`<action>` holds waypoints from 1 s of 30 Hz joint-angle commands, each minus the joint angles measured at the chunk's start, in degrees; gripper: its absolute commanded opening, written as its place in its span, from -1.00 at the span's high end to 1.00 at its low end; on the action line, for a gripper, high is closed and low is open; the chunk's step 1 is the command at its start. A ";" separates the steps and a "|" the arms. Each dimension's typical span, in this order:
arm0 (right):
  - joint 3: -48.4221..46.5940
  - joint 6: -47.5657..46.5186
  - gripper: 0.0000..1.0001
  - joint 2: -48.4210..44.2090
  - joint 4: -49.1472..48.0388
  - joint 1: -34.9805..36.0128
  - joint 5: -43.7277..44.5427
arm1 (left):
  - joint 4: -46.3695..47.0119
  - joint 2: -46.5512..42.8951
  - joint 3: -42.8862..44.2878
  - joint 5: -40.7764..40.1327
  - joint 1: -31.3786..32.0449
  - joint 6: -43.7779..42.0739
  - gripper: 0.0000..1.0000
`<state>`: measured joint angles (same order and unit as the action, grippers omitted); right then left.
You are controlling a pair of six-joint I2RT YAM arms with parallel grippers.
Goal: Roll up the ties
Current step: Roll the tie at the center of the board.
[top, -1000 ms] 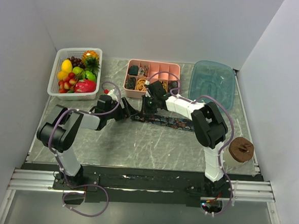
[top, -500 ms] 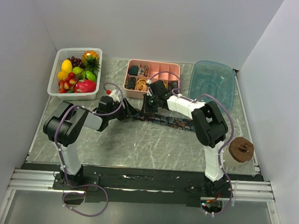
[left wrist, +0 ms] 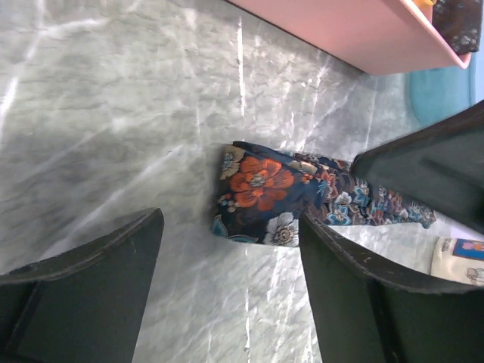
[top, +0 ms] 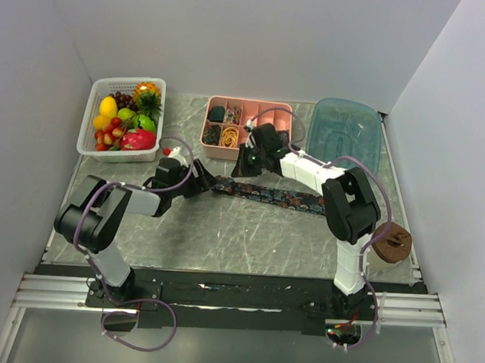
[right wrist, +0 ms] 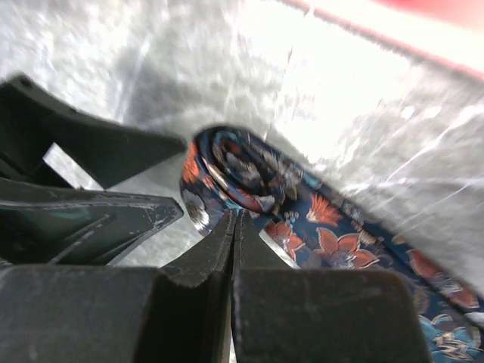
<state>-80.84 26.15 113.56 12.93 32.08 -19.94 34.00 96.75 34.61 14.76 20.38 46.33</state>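
Observation:
One tie [top: 268,195] lies flat across the middle of the table, dark with orange, blue and white flowers. Its left end is wound into a small roll [left wrist: 261,195]. My left gripper [top: 205,179] is open at that end, and the roll sits just ahead of its fingertips [left wrist: 231,219], not between them. From the far side my right gripper [top: 240,168] is shut, its closed tips [right wrist: 234,217] right at the roll [right wrist: 231,170] with nothing between them. A black finger [left wrist: 431,162] of the right gripper shows over the tie's flat part.
A pink compartment tray [top: 249,108] behind the tie holds dark rolls and yellow bands; its wall [left wrist: 355,38] stands close to both grippers. A blue tub [top: 344,137] is at back right, a white fruit basket [top: 121,118] at back left, and a brown roll [top: 389,242] at the right edge.
My right gripper has drawn back toward the pink tray, still shut. The left gripper has just begun to close and has hardly moved. The tie's right part now lies uncovered.

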 commanded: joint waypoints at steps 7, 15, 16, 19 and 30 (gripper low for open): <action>-10.04 -2.77 1.00 4.21 2.28 -0.70 1.84 | -4.12 -6.66 -1.91 -1.67 0.97 -3.44 0.46; -12.41 -3.12 1.00 8.69 3.24 -0.35 1.58 | -4.73 -6.93 -1.74 -0.70 5.19 -6.60 0.98; -12.50 -3.12 1.00 9.05 3.42 -0.43 1.75 | -4.90 -6.49 -1.48 -0.61 5.63 -6.86 0.98; -12.94 -3.21 1.00 9.75 3.60 -0.17 1.75 | -4.64 -4.47 -0.16 -0.35 6.95 -7.57 0.98; -12.94 -2.95 1.00 11.51 2.63 0.97 -0.53 | -5.61 2.04 6.17 -0.79 8.01 -7.39 0.98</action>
<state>-91.83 23.99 124.01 16.71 32.12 -19.53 27.92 98.26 37.89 13.69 28.12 39.86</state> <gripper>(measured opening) 0.005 0.018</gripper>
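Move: The rolled end of the tie lies about 5 cm to the right of my open left hand, about level with it ahead, and some 3 cm lower. From my shut right fingers that roll is about 2 cm back, 3 cm left and 5 cm below; the flat strip's middle is roughly 12 cm right and 6 cm back of these fingers, the pink box's middle some 13 cm ahead and 3 cm right, both about 5 cm lower. I shut my left fingers on nothing, swing the hand back about 4 cm, then bring it rightward and slightly down so the closed tips come up to the near edge of the roll. Meanwhile my right hand, its fingers kept shut, hops up and forward towards the pink box and then drops some 6 cm, its tips ending low at the roll's far side. ##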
